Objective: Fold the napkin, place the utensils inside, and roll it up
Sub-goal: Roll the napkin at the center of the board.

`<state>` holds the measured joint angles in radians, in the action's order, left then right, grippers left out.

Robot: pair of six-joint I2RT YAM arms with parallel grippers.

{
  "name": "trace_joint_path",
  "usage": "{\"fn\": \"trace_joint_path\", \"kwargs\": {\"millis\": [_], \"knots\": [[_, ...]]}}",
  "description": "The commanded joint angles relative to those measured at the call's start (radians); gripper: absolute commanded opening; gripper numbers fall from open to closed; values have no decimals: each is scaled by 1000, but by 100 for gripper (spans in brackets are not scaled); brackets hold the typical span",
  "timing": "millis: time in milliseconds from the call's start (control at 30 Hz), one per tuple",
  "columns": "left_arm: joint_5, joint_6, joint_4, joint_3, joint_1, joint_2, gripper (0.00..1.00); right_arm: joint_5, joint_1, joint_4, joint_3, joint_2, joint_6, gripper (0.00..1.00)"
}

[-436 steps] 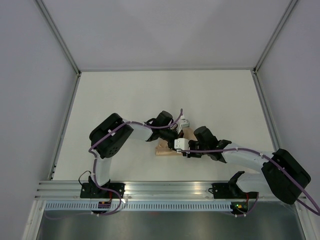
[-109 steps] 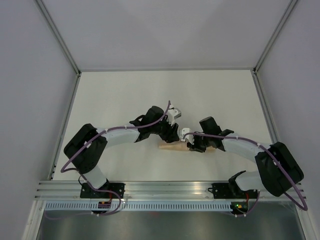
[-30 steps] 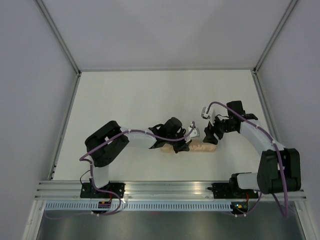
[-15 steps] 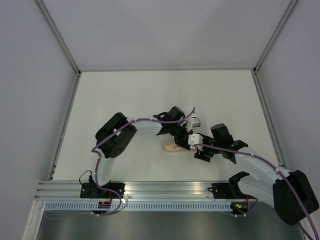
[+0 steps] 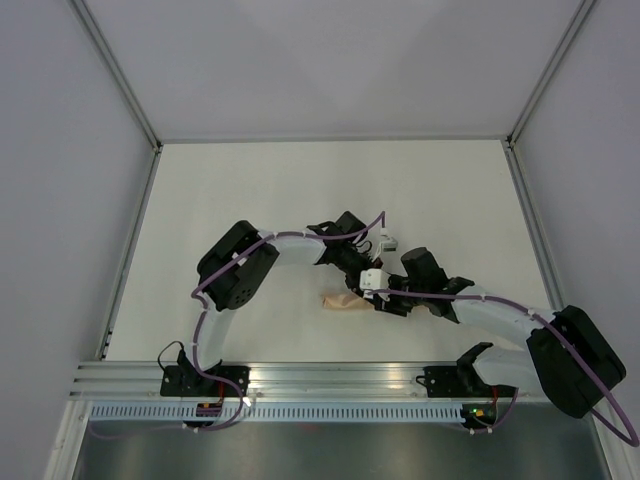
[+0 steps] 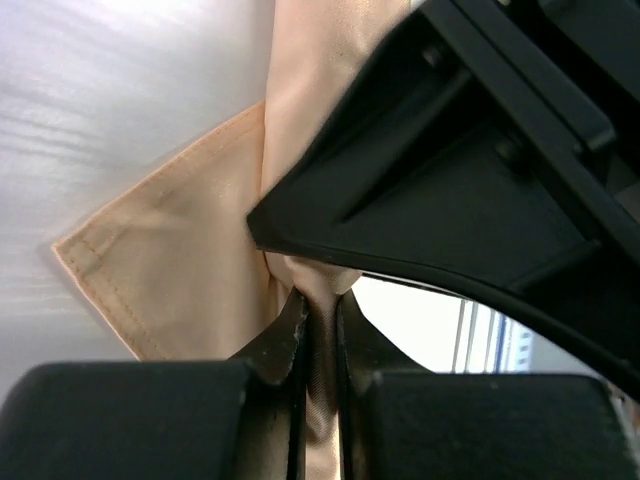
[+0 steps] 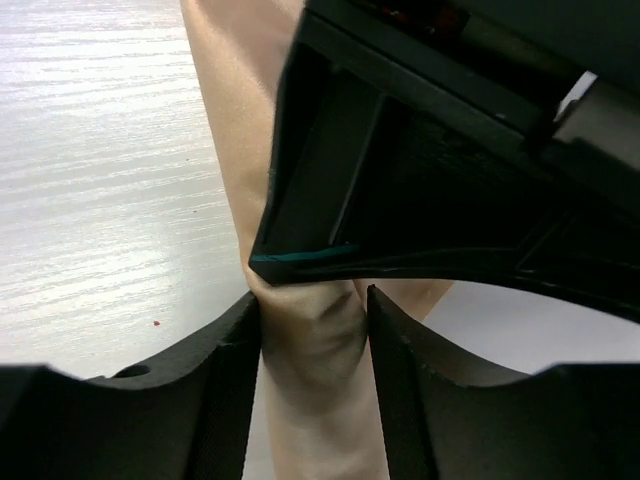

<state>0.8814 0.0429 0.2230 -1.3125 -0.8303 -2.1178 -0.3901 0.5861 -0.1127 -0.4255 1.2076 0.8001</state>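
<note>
The peach-orange napkin (image 5: pixel 338 301) lies rolled in a short bundle on the white table, its right part hidden under both grippers. In the left wrist view, my left gripper (image 6: pixel 318 335) is shut on a thin fold of the napkin (image 6: pixel 180 250), with a loose corner spread flat to the left. My right gripper (image 7: pixel 313 330) has its fingers (image 7: pixel 225 370) pressed on both sides of the rolled napkin (image 7: pixel 240 110), which creases between them. From above, the left gripper (image 5: pixel 362 277) and right gripper (image 5: pixel 376 296) meet tip to tip. The utensils are hidden.
The white table (image 5: pixel 300 190) is walled at the left, back and right. A metal rail (image 5: pixel 330 375) with both arm bases runs along the near edge. The other arm's black body fills the upper right of each wrist view.
The right arm swung in from the back right to the roll, and its jaws narrowed onto the cloth. The left gripper kept its pinch and shifted slightly toward the back.
</note>
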Motion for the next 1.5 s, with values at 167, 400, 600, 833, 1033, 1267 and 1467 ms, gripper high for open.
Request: {"fn": "trace_joint_path", "kwargs": {"millis": [167, 400, 600, 833, 1033, 1267, 1467], "knots": [[-85, -192, 96, -7, 19, -64, 29, 16, 4, -24, -33, 49, -15, 30], [-117, -285, -45, 62, 30, 87, 53, -24, 0, -80, -71, 124, -4, 13], [-243, -317, -96, 114, 63, 214, 53, -85, -26, -172, -137, 202, 27, 8], [-464, -310, -234, 298, 111, 386, 53, -174, -75, -318, -223, 320, 83, 7], [-701, -293, -494, 557, 109, 621, 53, -253, -127, -456, -318, 437, 149, 7], [-972, -93, -718, 786, -60, 743, 56, -317, -170, -577, -427, 578, 208, 7], [-1180, 159, -745, 731, -303, 638, 61, -326, -200, -656, -490, 656, 244, 7]]}}
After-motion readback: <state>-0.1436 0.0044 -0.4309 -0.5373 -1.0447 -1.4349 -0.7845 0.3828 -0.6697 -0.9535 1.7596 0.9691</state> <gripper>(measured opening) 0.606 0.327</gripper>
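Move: The rolled napkin runs left-right under both hands: its middle sits about 2 cm to the right of my left hand, which still pinches it, and roughly 3 cm to the left of my right hand, whose open fingers straddle it, in each case level fore-and-aft and 1 cm lower. From my left hand the loose flap lies some 4 cm ahead and 1 cm right, and the roll's left end some 13 cm left and 1 cm back. I close my right fingers on the napkin roll and keep the pinch, tipping that wrist forward some 35 degrees while easing barely 2 cm forward-left, to turn the roll towards its flap. My left hand opens and lets go, swings left, forward and up past the flap side, then comes back and rightward over the roll's left part, ending about 9 cm left and 5 cm up, wrist cocked back nearly 50 degrees, fingers wide. ##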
